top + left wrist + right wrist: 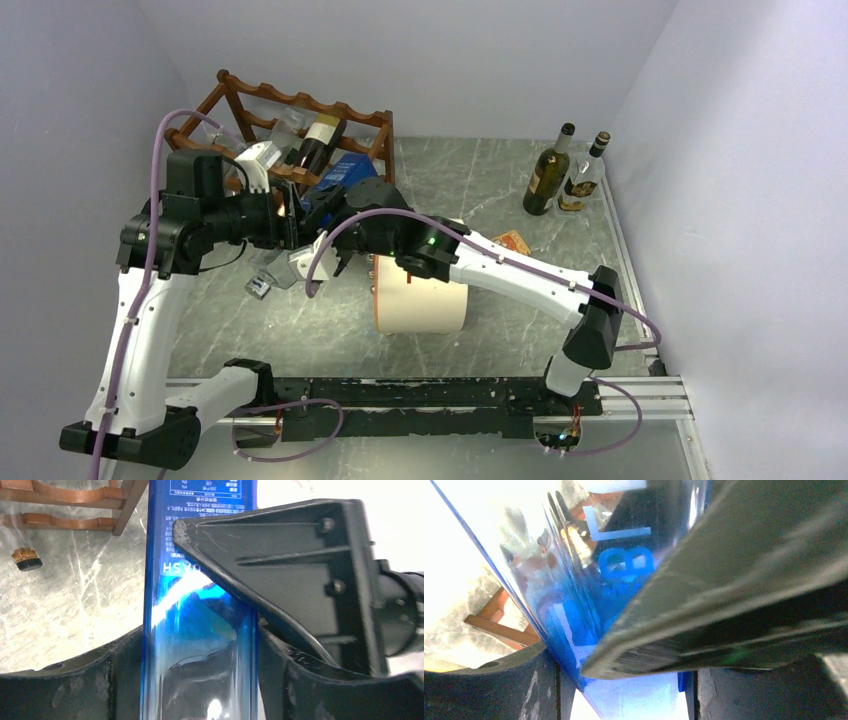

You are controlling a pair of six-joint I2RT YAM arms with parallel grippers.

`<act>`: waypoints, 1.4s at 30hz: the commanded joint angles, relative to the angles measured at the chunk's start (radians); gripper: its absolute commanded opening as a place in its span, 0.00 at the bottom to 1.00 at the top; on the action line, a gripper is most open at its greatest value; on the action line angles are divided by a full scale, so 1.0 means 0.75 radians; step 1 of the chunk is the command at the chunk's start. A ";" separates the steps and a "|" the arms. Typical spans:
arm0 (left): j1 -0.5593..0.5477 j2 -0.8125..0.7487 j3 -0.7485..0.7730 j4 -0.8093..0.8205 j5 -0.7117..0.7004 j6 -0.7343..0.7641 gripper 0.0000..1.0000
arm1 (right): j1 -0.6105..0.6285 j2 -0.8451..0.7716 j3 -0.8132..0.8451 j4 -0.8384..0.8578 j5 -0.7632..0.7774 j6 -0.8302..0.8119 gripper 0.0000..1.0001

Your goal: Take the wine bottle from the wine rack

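The reddish-brown wine rack [262, 97] stands at the back left. A blue glass wine bottle [343, 170] is held up in the air in front of it. My left gripper [296, 218] is opening around it; in the left wrist view the bottle [167, 630] fills the gap between that gripper's [200, 652] fingers. My right gripper [332, 205] is shut on the same bottle [624, 565] from the other side, with blue glass against both pads of the gripper [626, 690].
A dark bottle with a cream label [320, 140] lies on the rack's top tier. A cream cylinder [420, 305] lies under the right arm. Two upright bottles [548, 170] [585, 172] stand at the back right. A small brown cork-like piece [26, 559] lies on the marble table.
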 commanded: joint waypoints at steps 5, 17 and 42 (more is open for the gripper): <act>-0.012 -0.073 0.128 0.125 0.124 -0.027 0.93 | -0.028 -0.112 -0.097 0.304 -0.039 0.075 0.00; -0.012 -0.111 0.357 0.018 -0.209 -0.100 1.00 | -0.111 -0.232 -0.261 0.524 0.000 0.152 0.00; -0.012 -0.257 0.363 0.189 -0.323 -0.236 1.00 | -0.878 -0.835 -0.877 0.937 0.168 1.320 0.00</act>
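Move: Between both hands' fingers at about the same height, the blue bottle has its middle within 2 cm of the left hand point. The rack's middle is some 21 cm ahead of the left hand, 7 cm left and 18 cm below. From the right hand, the dark standing bottle is roughly 16 cm ahead, 46 cm right and 18 cm lower; the clear standing bottle is level with it, 6 cm farther right. The drum is about 20 cm right of this hand, 3 cm back and 22 cm down. Opening wide, the left fingers let go of the blue bottle and the hand rises nearly 18 cm, drawing back and left and tipping its fingers up, then sinks about 3 cm. The right hand keeps its grip and, slowly at first, then fast, carries the bottle some 27 cm right and 12 cm forward towards the standing bottles, dipping before rising past its starting height, while its fingers swing clockwise from left to mostly forward. ##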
